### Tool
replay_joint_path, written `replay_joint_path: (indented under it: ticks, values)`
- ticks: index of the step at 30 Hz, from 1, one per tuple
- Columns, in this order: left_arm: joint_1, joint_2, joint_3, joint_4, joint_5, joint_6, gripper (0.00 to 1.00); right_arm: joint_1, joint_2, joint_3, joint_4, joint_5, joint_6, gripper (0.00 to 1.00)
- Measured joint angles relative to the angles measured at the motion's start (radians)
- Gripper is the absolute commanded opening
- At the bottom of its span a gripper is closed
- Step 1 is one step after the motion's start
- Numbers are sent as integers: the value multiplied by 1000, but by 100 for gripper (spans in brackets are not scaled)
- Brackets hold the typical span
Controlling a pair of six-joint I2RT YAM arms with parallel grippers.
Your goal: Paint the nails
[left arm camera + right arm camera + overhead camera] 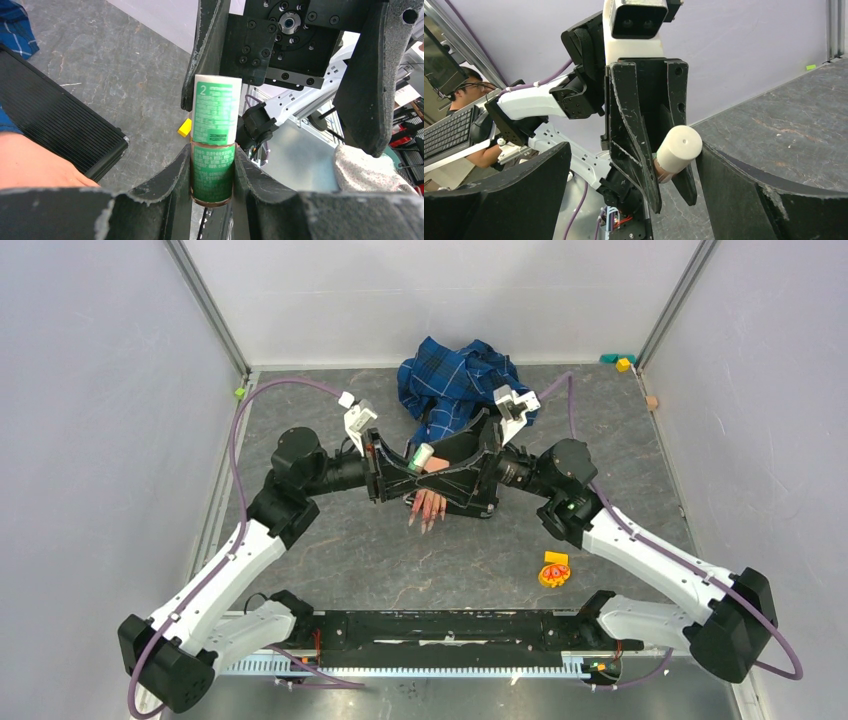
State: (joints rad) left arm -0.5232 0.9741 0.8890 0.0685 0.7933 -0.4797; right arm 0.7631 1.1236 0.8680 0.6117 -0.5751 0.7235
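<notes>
The nails [428,516] are long pink-red spikes on a pale mannequin hand [432,498] with a blue plaid sleeve [455,380], seen in the top view. Above the hand, my left gripper [412,468] [213,155] is shut on a nail polish bottle [214,172] with a green label and a white cap [216,107] [679,146]. My right gripper [445,470] [634,150] faces it, open wide. Its fingers [372,85] stand on either side of the cap, and the cap lies close to one finger [744,195]. Part of the hand [35,162] shows in the left wrist view.
A black ribbed block [55,127] lies beside the hand. An orange and yellow object [553,570] sits on the grey table at front right. Small coloured blocks [622,362] lie in the back right corner. A yellow block [185,128] shows behind the bottle.
</notes>
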Motion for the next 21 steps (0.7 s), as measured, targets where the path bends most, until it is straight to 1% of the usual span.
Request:
replay_joint_path:
  ticks: [5,9,12,21]
  values:
    - [14,-11,0,0,-19,0,2,0,-17,-5,-16,3,0,97]
    - [50,-6,0,-24,-115,1,2,10,-56,-7,-16,-47,11,97]
    - [62,-1,0,-43,-158,1,2,18,-98,-7,-3,-74,12,98]
    - [64,-1,0,-59,-190,3,2,6,-125,-6,-24,-80,-5,98]
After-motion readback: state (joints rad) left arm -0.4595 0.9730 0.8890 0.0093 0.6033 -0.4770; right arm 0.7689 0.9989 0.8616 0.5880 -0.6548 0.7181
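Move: The white cap of the nail polish bottle stands upright about 3 cm above the left hand's fingers, which already pinch the bottle. From the wide-open right hand, the cap lies some 3 cm ahead, 2 cm left and 2 cm lower, against its far finger. The painted hand lies some 12 cm ahead, 4 cm right and 20 cm below the left hand; from the right hand it is about 14 cm ahead, 3 cm left and 26 cm down. The cap comes free of the right gripper's far finger as the two hands break apart quickly. The left hand, keeping its pinch on the bottle, goes about 5 cm forward and some 2.5 cm left, swinging about 15 degrees counter-clockwise. The right hand, fingers still wide open, draws back about 4 cm, up about 3 cm and 2 cm right, away from the cap. ##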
